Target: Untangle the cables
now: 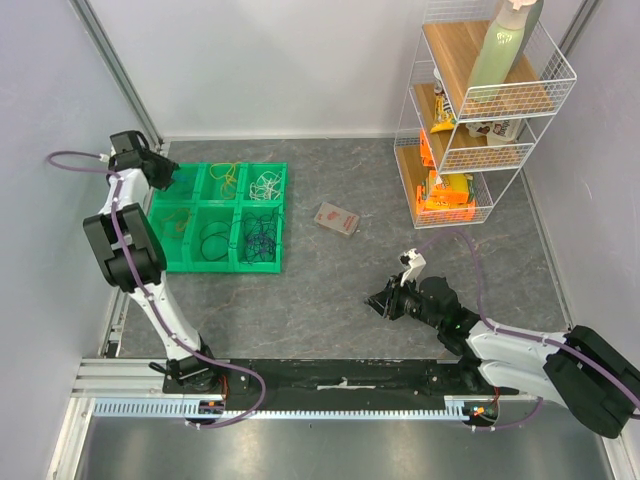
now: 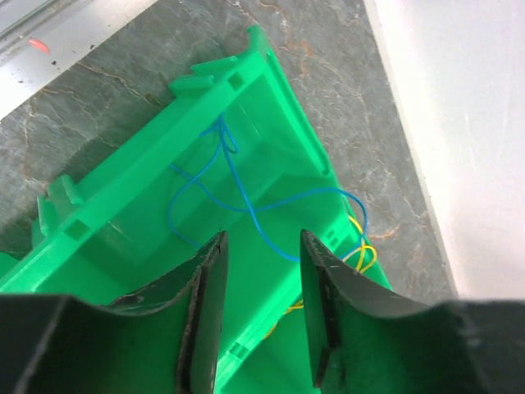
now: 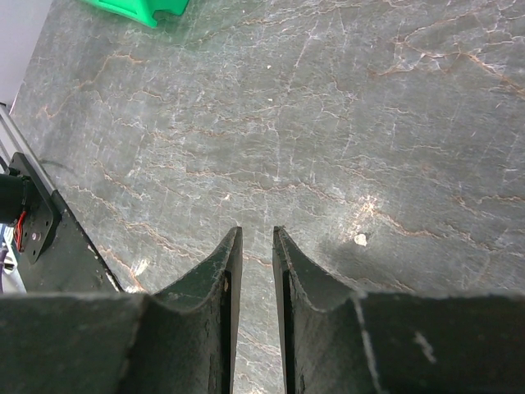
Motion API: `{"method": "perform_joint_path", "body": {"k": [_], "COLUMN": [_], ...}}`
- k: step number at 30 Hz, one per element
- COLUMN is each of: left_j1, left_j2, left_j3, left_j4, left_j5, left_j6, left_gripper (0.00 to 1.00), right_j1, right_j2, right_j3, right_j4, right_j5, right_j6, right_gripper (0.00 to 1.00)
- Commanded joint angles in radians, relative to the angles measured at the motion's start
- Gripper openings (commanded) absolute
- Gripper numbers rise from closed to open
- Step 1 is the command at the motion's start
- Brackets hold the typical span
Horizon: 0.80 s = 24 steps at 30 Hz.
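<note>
The cables lie sorted in a green six-compartment bin (image 1: pixel 225 267) at the left. A blue cable (image 2: pixel 238 193) rests loose on the floor of the back-left compartment. Beside it are a yellow cable (image 1: pixel 228 180) and a white cable (image 1: pixel 265 185), and dark loops (image 1: pixel 260 240) fill two of the front compartments. My left gripper (image 2: pixel 261 234) hangs open over the blue cable's compartment, nothing between its fingers. The yellow cable (image 2: pixel 365 250) shows just past the bin wall (image 2: pixel 164 123). My right gripper (image 1: pixel 385 300) sits low over bare table at the right, jaws a narrow gap apart and empty (image 3: pixel 257 234).
A white wire shelf rack (image 1: pixel 480 110) with a green bottle and snack packs stands at the back right. A small brown packet (image 1: pixel 337 218) lies on the table right of the bin. Walls close in on the left, the back and the right.
</note>
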Motion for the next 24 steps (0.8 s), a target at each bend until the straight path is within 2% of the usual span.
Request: {"method": "perform_joint_path", "body": {"k": [1, 3, 7, 13, 16, 20, 22, 24], "left_j1": [0.007, 0.007, 0.006, -0.04, -0.192, -0.529, -0.663, -0.77], "left_j2": [-0.124, -0.166, -0.262, -0.451, -0.545, -0.655, -0.721, -0.786], "left_j3": [-0.001, -0.033, -0.111, -0.361, -0.487, -0.587, -0.638, -0.668], "left_j4": [0.016, 0.032, 0.054, 0.176, 0.229, 0.27, 0.34, 0.371], "left_j5": [0.046, 0.067, 0.107, 0.218, 0.267, 0.27, 0.265, 0.243], "left_j6": [-0.081, -0.101, -0.138, -0.175, -0.114, 0.015, 0.08, 0.135], "left_gripper": [0.54, 0.69, 0.72, 0.72, 0.72, 0.72, 0.72, 0.72], "right_j1": [-0.004, -0.004, -0.004, -0.004, -0.004, -0.004, -0.004, -0.004], "right_j2": [0.003, -0.001, 0.003, -0.003, -0.024, -0.081, -0.124, -0.2], "right_j3": [0.006, 0.004, 0.006, 0.003, 0.0, 0.001, 0.008, 0.023], "right_j4": [0.05, 0.052, 0.052, 0.053, 0.039, -0.014, -0.068, -0.193], "right_j5": [-0.005, -0.005, -0.006, -0.008, -0.002, 0.027, 0.053, 0.105], "right_j6": [-0.014, -0.014, -0.014, -0.013, -0.011, -0.005, -0.002, 0.001], "right_gripper": [0.29, 0.29, 0.29, 0.29, 0.29, 0.29, 0.31, 0.34]}}
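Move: The blue cable lies in the bin's far-left compartment, about 3 cm ahead of the left hand, 3 cm to its right and 9 cm below. In the same row the yellow cable is some 5 cm ahead and 15 cm right, the white one about 3 cm ahead and 25 cm right. The brown card box lies roughly 43 cm right and 5 cm back. From the right hand the blue cable is about 38 cm ahead and 48 cm left. Open the left fingers wider above the blue cable and raise the gripper out of the bin corner by about 9 cm, easing back as it climbs. Then swing it fast to the right, some 33 cm in all and 15 cm back, past the yellow and white cables towards the brown card box, turning it about 45 degrees clockwise with the fingers open and empty. ##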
